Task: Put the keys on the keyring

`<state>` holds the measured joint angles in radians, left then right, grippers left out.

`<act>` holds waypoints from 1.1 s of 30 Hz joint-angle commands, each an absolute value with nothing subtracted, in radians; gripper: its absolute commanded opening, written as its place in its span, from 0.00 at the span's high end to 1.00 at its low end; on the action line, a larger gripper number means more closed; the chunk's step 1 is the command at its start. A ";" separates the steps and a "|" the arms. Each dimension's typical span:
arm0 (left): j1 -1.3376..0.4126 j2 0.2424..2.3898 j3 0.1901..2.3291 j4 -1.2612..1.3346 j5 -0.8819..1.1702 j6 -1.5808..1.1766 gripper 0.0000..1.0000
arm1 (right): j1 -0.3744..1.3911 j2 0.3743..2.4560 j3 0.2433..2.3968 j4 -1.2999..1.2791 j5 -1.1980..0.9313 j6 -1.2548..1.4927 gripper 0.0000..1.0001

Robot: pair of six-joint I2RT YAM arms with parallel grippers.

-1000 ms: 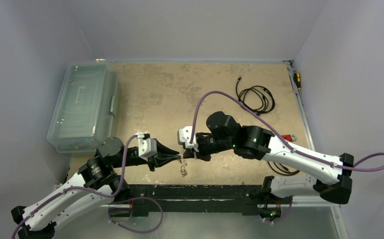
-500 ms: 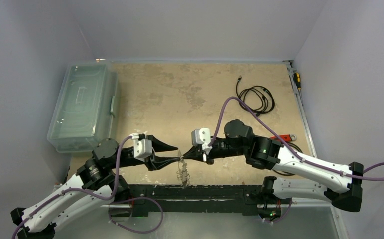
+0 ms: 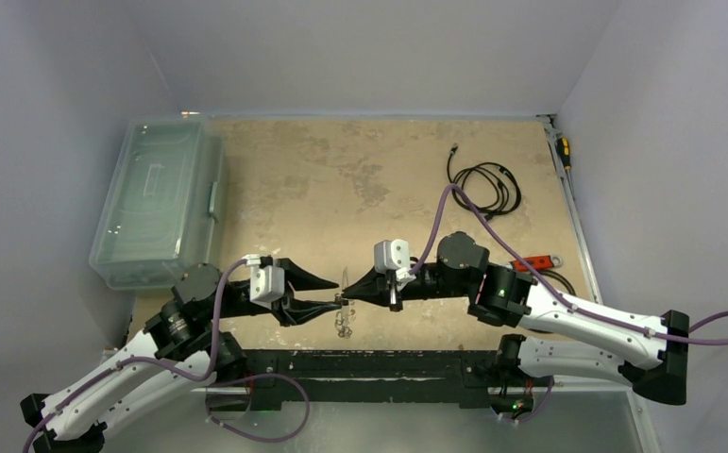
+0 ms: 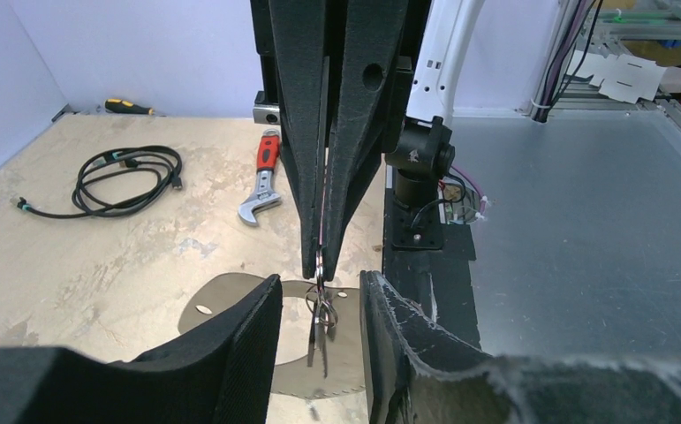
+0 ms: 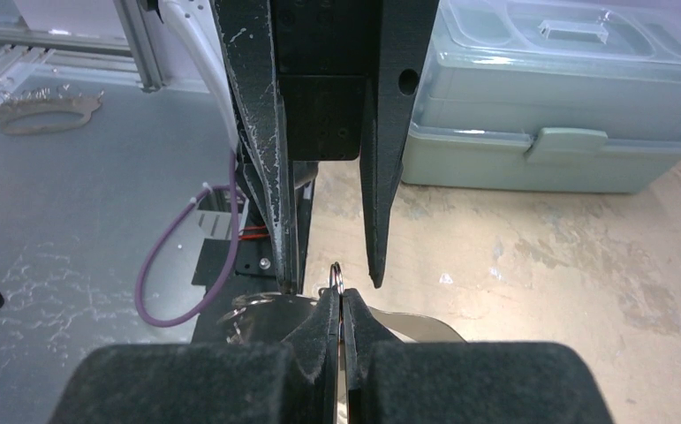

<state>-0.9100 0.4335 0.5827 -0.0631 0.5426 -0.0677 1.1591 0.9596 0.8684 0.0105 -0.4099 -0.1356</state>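
My right gripper [image 5: 342,296] is shut on the keyring [image 5: 336,272], a small wire ring whose top sticks out above the pinched fingertips. In the left wrist view the keyring [image 4: 321,272] hangs from the right gripper [image 4: 319,256], and thin silver keys [image 4: 321,340] dangle from it above the table. My left gripper [image 4: 319,283] is open, one finger on each side of the dangling keys, touching neither. From above, both grippers meet near the table's front edge: left gripper [image 3: 337,293], right gripper [image 3: 352,297], keys [image 3: 344,324] below them.
A flat silvery crescent plate [image 4: 222,318] with holes hangs from the keyring between the grippers. A red-handled wrench [image 3: 534,262] lies at the right, a coiled black cable [image 3: 487,184] behind it, a screwdriver [image 3: 564,146] at the far right edge. A clear lidded box [image 3: 157,198] stands at the left.
My left gripper has opened and drawn back slightly to the left. The right arm has shifted to the right while its fingers stay shut on the ring, keys still hanging.
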 commanded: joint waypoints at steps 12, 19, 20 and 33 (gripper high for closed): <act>-0.909 0.472 0.594 -0.043 0.548 -0.076 0.71 | 1.163 0.915 0.861 0.156 -0.407 -0.088 1.00; -0.909 0.474 0.598 -0.054 0.522 -0.072 0.84 | 1.164 0.900 0.861 0.143 -0.399 -0.088 1.00; -0.909 0.475 0.598 -0.056 0.520 -0.072 0.85 | 1.164 0.898 0.860 0.143 -0.399 -0.087 1.00; -0.909 0.471 0.601 -0.063 0.514 -0.065 1.00 | 1.164 0.934 0.865 0.139 -0.431 -0.074 1.00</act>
<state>-0.9108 0.4709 0.5827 -0.0757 0.5282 -0.0669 1.1591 0.9276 0.8505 0.0700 -0.4114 -0.0921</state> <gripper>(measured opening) 0.003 0.006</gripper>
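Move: The keyring is already pinched in the right fingertips, with its free side about 1 cm to the left of the right hand point. It stands some 1 cm to the right of the left hand point, level with it and between that hand's parted fingers. The thin metal plate hangs fore-and-aft under the ring, its middle roughly 5 cm below and about 1 cm farther out. The dangling keys hang straight beneath the ring, some 3 cm down. The keyring's free side is pinched by the left fingers, which shut fully from about a third open as the left hand sinks roughly 1 cm and eases slightly forward and to its right. The right hand keeps its grip on the ring and rises about 1.5 cm, rolling a few degrees. ##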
